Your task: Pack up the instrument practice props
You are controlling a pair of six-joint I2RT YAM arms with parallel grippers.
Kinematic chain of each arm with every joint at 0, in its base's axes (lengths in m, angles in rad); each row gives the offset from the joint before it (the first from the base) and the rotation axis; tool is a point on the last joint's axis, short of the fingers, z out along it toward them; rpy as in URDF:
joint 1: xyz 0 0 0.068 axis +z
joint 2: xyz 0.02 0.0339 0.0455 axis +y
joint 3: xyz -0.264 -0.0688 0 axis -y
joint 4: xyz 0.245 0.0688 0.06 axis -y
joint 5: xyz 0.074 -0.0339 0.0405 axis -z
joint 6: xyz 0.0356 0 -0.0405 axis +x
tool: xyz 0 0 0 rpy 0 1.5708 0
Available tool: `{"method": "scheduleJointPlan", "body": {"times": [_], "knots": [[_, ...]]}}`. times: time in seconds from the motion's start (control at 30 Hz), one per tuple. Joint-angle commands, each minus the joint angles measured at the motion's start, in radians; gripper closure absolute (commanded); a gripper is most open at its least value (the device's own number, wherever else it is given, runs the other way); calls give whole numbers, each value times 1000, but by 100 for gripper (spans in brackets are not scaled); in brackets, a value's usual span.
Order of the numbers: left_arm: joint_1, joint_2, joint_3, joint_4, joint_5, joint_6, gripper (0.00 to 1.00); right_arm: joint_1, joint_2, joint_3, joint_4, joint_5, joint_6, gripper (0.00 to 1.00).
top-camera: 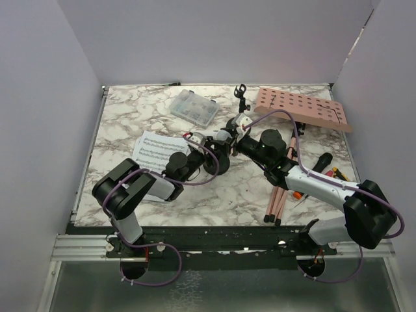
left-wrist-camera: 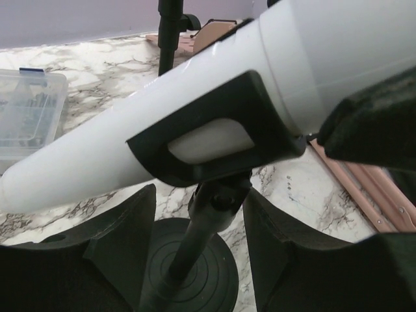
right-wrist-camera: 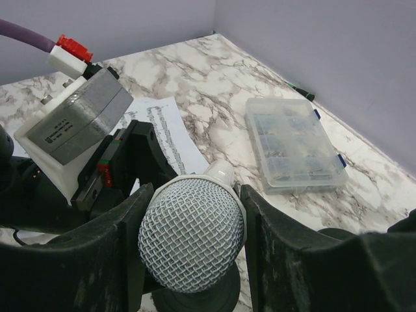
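The white microphone sits tilted in the clip of a black round-based mic holder. My right gripper is shut on its mesh head. My left gripper is open, with a finger on either side of the holder's stem and a gap showing on the left. The second holder stands behind. The pink board lies at the back right, its legs lie near the right arm, and the black microphone lies at the right. Sheet music lies at the left.
A clear plastic parts box sits at the back, left of centre. Small red and orange items lie by the right edge. A thin dark tool lies along the back wall. Lavender-grey walls close in three sides.
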Motion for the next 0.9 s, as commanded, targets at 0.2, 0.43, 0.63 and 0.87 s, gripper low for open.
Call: {"method": "scheduleJointPlan", "body": {"times": [0.2, 0.43, 0.63, 0.87], "knots": [[-6, 87, 68, 85, -27, -13, 71, 9, -3, -11, 14, -20, 45, 98], [-7, 102, 26, 85, -133, -35, 95, 8, -90, -26, -36, 15, 31, 99], [-7, 96, 11, 46, -216, -48, 100, 8, -182, -44, -91, 7, 34, 99], [-7, 78, 6, -31, -306, -62, 100, 8, -295, -62, -164, 22, 44, 99]]}}
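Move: The white microphone's head is already between the right fingers. Its stand clip lies about 2 cm ahead, 3 cm left and 5 cm below that hand, and the empty black stand's foot 13 cm ahead, 3 cm right and well below. The neck under the clip is some 2 cm ahead and 2 cm right of the left fingertips, level with them; the clip sits 3 cm ahead, 3 cm right and 4 cm above them. The stand's neck, just under the clip, is taken by the left fingers, which edge about 1.5 cm forward and right and close on it, then hold nearly in place. The microphone's head, still gripped by the right hand, stays put at first, then is drawn back and to the right about 4 cm and slightly down, away from the left hand. ##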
